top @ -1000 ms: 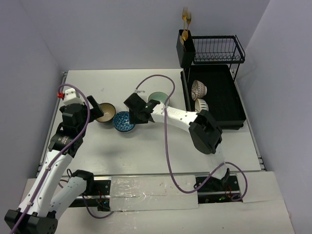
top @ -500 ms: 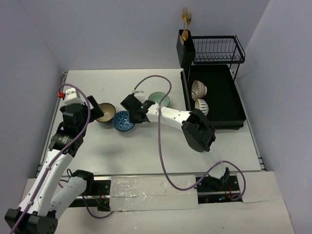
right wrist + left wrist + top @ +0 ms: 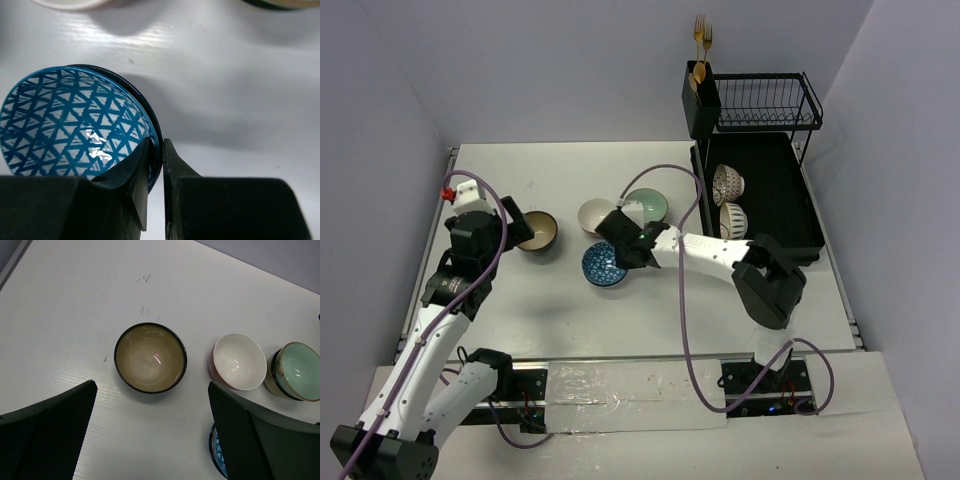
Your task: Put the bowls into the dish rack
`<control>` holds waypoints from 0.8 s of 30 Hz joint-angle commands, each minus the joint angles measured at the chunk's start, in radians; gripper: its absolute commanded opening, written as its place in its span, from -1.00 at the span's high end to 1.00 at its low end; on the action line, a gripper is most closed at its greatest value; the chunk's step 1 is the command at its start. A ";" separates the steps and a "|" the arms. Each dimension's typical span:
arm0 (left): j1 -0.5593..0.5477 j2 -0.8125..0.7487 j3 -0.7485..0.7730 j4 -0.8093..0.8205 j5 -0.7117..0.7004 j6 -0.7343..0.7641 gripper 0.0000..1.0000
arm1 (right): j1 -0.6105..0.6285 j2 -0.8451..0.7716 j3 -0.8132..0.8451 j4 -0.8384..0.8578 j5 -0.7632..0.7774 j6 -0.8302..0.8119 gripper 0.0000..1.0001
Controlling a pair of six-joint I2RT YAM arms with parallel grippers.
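Observation:
My right gripper (image 3: 623, 254) (image 3: 156, 143) is shut on the near rim of the blue patterned bowl (image 3: 603, 264) (image 3: 70, 120), one finger inside and one outside. The bowl sits tilted over its shadow on the table. A sliver of this blue bowl (image 3: 216, 461) shows beside my left gripper's right finger. The tan dark-rimmed bowl (image 3: 537, 231) (image 3: 150, 357) rests just beyond my open left gripper (image 3: 510, 226) (image 3: 151, 384). The white bowl (image 3: 596, 215) (image 3: 240, 361) and the mint green bowl (image 3: 647, 206) (image 3: 297, 371) stand side by side. Two patterned bowls (image 3: 727, 184) (image 3: 733, 215) lean in the black dish rack (image 3: 785, 200).
A black utensil holder (image 3: 701, 100) with gold forks stands at the rack's far left corner, and a wire upper shelf (image 3: 766, 101) spans its back. Grey walls close off the left, back and right of the table.
The right gripper closed on the blue bowl's rim and drew it toward the near right, uncovering the white bowl. The left arm has hardly moved.

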 commanded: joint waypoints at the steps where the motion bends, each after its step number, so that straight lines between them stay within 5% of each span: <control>1: -0.002 0.006 0.000 0.018 0.024 0.017 -0.99 | -0.022 -0.066 -0.116 -0.014 0.036 -0.055 1.00; 8: -0.002 0.018 0.003 0.023 0.036 0.017 -0.98 | -0.082 -0.169 -0.282 0.031 -0.007 -0.110 1.00; 16: 0.000 0.029 0.008 0.021 0.037 0.017 -0.99 | -0.093 -0.186 -0.229 -0.027 0.014 -0.170 0.34; 24: 0.002 0.026 0.008 0.018 0.036 0.020 -0.99 | -0.093 -0.181 -0.169 0.014 0.016 -0.323 0.13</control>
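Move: The right hand already pinches the blue bowl's right-hand rim; the bowl's middle is about 5 cm to its left, 1 cm ahead and 3 cm lower. The white bowl stands some 13 cm ahead and 7 cm left, the green bowl about 15 cm ahead and 6 cm right, and the rack's black tray centres roughly 19 cm ahead and 34 cm right. From the left hand, the blue bowl is around 18 cm right, 1 cm back and 17 cm below. Still pinching the blue bowl by its rim, the right hand draws it some 6 cm to the right over the table towards the dish rack's side, away from the white bowl, and sinks about 1 cm early on. The hand then slows, and over its last centimetre or so the fingers spread to a little under half open, one on each side of the rim, while the wrist rolls about 10 degrees with its left side going down and turns slightly counter-clockwise. ##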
